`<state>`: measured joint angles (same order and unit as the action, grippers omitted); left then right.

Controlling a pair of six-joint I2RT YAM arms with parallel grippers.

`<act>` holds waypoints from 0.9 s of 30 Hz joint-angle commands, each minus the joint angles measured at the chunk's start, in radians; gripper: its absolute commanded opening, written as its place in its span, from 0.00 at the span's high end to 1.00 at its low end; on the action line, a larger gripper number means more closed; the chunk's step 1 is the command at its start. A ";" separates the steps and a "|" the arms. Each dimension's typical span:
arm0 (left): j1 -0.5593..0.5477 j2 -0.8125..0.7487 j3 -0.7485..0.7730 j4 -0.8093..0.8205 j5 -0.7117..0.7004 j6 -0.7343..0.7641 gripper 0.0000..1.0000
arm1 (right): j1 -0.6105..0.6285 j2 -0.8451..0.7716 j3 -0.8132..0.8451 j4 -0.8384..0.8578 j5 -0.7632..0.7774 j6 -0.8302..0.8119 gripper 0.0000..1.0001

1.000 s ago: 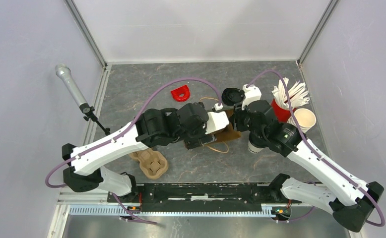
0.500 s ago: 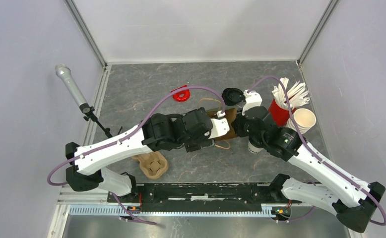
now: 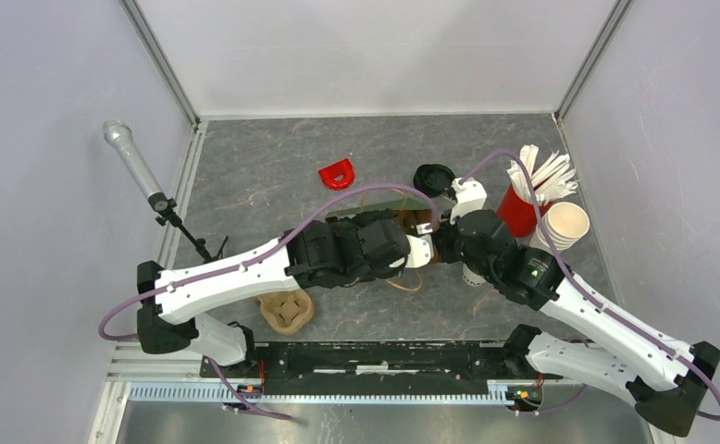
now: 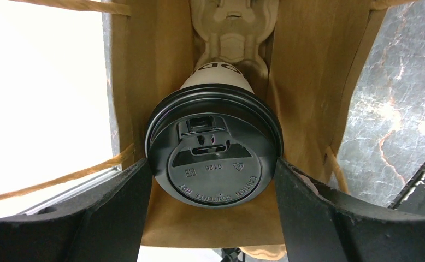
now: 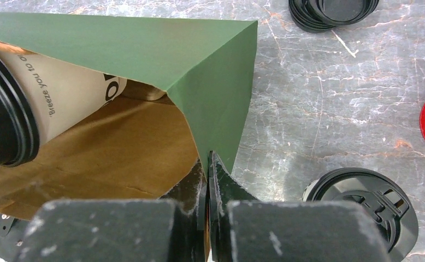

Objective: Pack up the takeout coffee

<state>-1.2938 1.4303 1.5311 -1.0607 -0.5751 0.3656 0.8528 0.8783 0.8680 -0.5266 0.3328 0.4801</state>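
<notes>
One takeout coffee (image 4: 213, 158), a cream cup with a black lid, lies inside a paper bag (image 4: 308, 65) with its base against a pulp carrier (image 4: 229, 33). My left gripper (image 4: 213, 188) reaches into the bag, and its fingers (image 4: 117, 207) press both sides of the lid. The bag (image 5: 199, 65) is green outside and brown inside, and the cup (image 5: 52, 93) shows in its mouth. My right gripper (image 5: 206, 164) is shut on the bag's side wall. Another lidded cup (image 5: 363, 207) stands beside it on the table. From above, both grippers meet at the bag (image 3: 412, 220).
A stack of black lids (image 3: 433, 178) lies behind the bag. A red cup of white sticks (image 3: 521, 208) and a stack of unlidded cream cups (image 3: 567, 222) stand at the right. A second pulp carrier (image 3: 284, 310) lies front left, a red ring (image 3: 338, 173) further back, a microphone (image 3: 134, 166) far left.
My left arm has moved only slightly, keeping the cup in the bag. My right gripper has closed onto the bag's wall.
</notes>
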 commanded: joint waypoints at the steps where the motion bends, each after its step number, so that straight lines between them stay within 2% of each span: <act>1: -0.008 0.009 -0.026 0.057 -0.051 0.087 0.56 | 0.002 -0.020 -0.017 0.032 0.037 -0.036 0.99; 14: -0.007 0.022 -0.130 0.116 -0.040 0.118 0.54 | 0.002 -0.016 -0.036 0.092 -0.023 -0.035 0.97; 16: -0.007 0.028 -0.135 0.120 -0.039 0.115 0.54 | 0.002 -0.012 -0.029 0.090 -0.022 -0.022 0.93; 18: -0.006 0.032 -0.134 0.128 -0.035 0.106 0.54 | 0.001 -0.010 -0.027 0.071 -0.010 0.019 0.81; 21: -0.006 0.037 -0.128 0.137 -0.030 0.095 0.54 | 0.003 -0.012 -0.046 0.058 -0.022 0.078 0.71; 27: -0.007 0.048 -0.136 0.137 -0.020 0.087 0.55 | 0.004 -0.043 -0.093 0.034 0.009 0.151 0.72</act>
<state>-1.2976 1.4731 1.3972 -0.9607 -0.5999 0.4423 0.8528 0.8658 0.8078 -0.4862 0.3206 0.5621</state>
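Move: The left hand, with the lidded cup already between its fingers, is above the bag's carton tray, whose middle lies about 4 cm ahead, 6 cm right and roughly 15 cm below. The bag's right rim is about 9 cm to its right and level with it, pinched right at the right hand's fingertips. From the right hand, the other lidded cup stands some 12 cm right, 5 cm back and 16 cm lower; the black lids lie 10 cm ahead, 4 cm right and 19 cm below. Keeping its grip around the black lid, the left hand lowers the cup about 4 cm deeper into the bag towards the carton tray, rolling slightly so its left side rises, then slows almost to a stop. The right hand stays at the bag's right rim, first holding it pinched, then opening its fingers about a quarter to end the pinch, and at the very end starts to sink slightly. ##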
